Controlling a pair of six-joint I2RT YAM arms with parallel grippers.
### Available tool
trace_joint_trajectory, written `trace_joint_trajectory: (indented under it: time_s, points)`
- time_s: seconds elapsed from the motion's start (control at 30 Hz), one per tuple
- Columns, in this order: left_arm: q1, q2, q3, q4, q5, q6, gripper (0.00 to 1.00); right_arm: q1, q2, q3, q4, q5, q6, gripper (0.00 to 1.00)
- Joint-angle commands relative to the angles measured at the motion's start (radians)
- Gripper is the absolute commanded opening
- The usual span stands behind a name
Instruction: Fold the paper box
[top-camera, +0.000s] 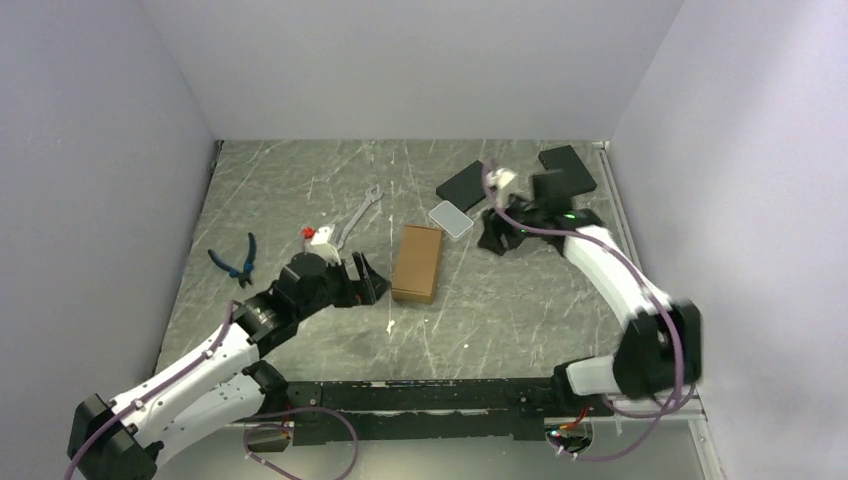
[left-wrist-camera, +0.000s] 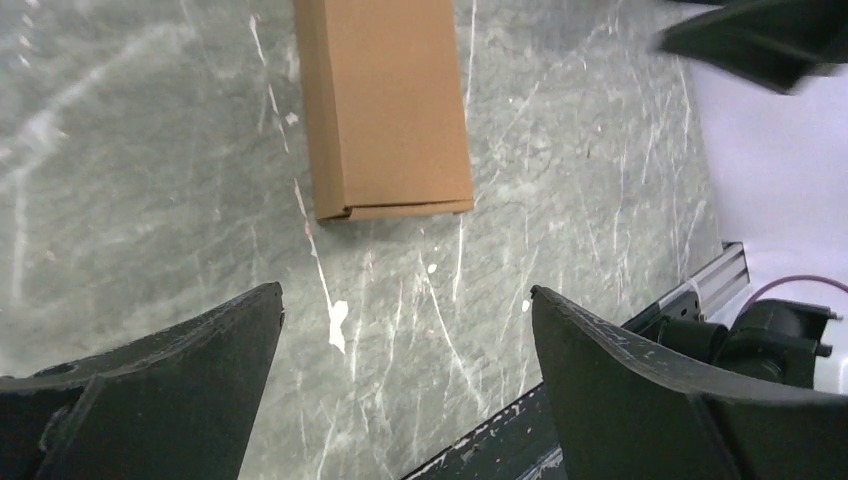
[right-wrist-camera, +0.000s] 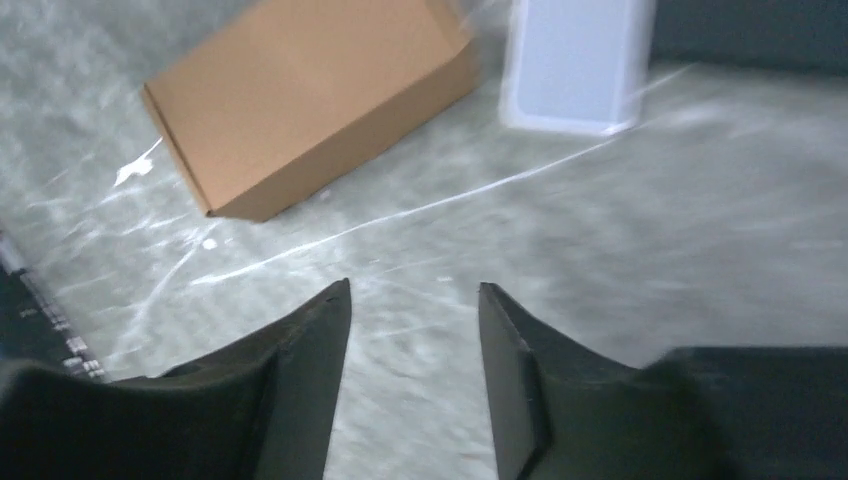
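The paper box (top-camera: 417, 262) lies flat mid-table as a closed brown rectangular carton; it also shows in the left wrist view (left-wrist-camera: 385, 105) and the right wrist view (right-wrist-camera: 305, 95). My left gripper (top-camera: 363, 278) sits just left of the box, apart from it, its jaws wide open with only table between them (left-wrist-camera: 405, 295). Off to the right of the box, my right gripper (top-camera: 495, 238) is partly open and empty (right-wrist-camera: 415, 290), well clear of the carton.
A small translucent white case (top-camera: 451, 219) lies right of the box's far end. Black slabs (top-camera: 466, 185) (top-camera: 567, 168) rest at the back right. A wrench (top-camera: 358, 216) and blue-handled pliers (top-camera: 238, 260) lie to the left. White walls close in all round.
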Motion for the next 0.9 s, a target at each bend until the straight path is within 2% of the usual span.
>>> trace_joint_trajectory:
  time_s: [0.0,0.07,0.1,0.17,0.23,0.3,0.4,0.73,0.87]
  points:
    - [0.095,0.017,0.193,-0.148,0.041,0.109,0.99,-0.153,-0.325,-0.024,0.050,-0.020,-0.148,0.66]
    - [0.192,0.034,0.294,-0.215,0.105,0.166,0.99,-0.242,-0.444,-0.063,0.105,-0.054,-0.115,0.95]
    - [0.239,0.043,0.330,-0.244,0.132,0.189,0.99,-0.293,-0.499,-0.085,0.146,-0.082,-0.078,0.99]
    - [0.335,0.061,0.404,-0.296,0.195,0.219,0.99,-0.374,-0.578,-0.102,0.201,-0.118,0.037,0.99]
    - [0.420,0.076,0.476,-0.361,0.252,0.233,0.99,-0.408,-0.594,-0.038,0.143,-0.136,0.099,0.99]
    - [0.461,0.078,0.538,-0.424,0.250,0.251,0.99,-0.416,-0.594,0.040,0.074,-0.098,0.202,0.99]
    - [0.464,0.045,0.595,-0.488,0.210,0.281,0.99,-0.417,-0.626,0.101,0.051,-0.001,0.353,1.00]
    - [0.464,-0.035,0.664,-0.576,0.212,0.326,0.99,-0.417,-0.715,0.129,-0.038,0.143,0.421,1.00]
    - [0.464,-0.049,0.674,-0.592,0.231,0.336,1.00,-0.417,-0.737,0.126,-0.053,0.151,0.429,1.00]
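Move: The folded paper box lies about 7 cm ahead of the left hand, 8 cm to its right and 13 cm below. The wrench is some 19 cm ahead and 7 cm left of that hand, also below. From the right hand the paper box is about 3 cm back, 14 cm left and 9 cm below; the white case is 8 cm ahead and 6 cm left. Both empty hands rise away from the box, right 25 cm and rightward, opening wide, left 17 cm and leftward. ##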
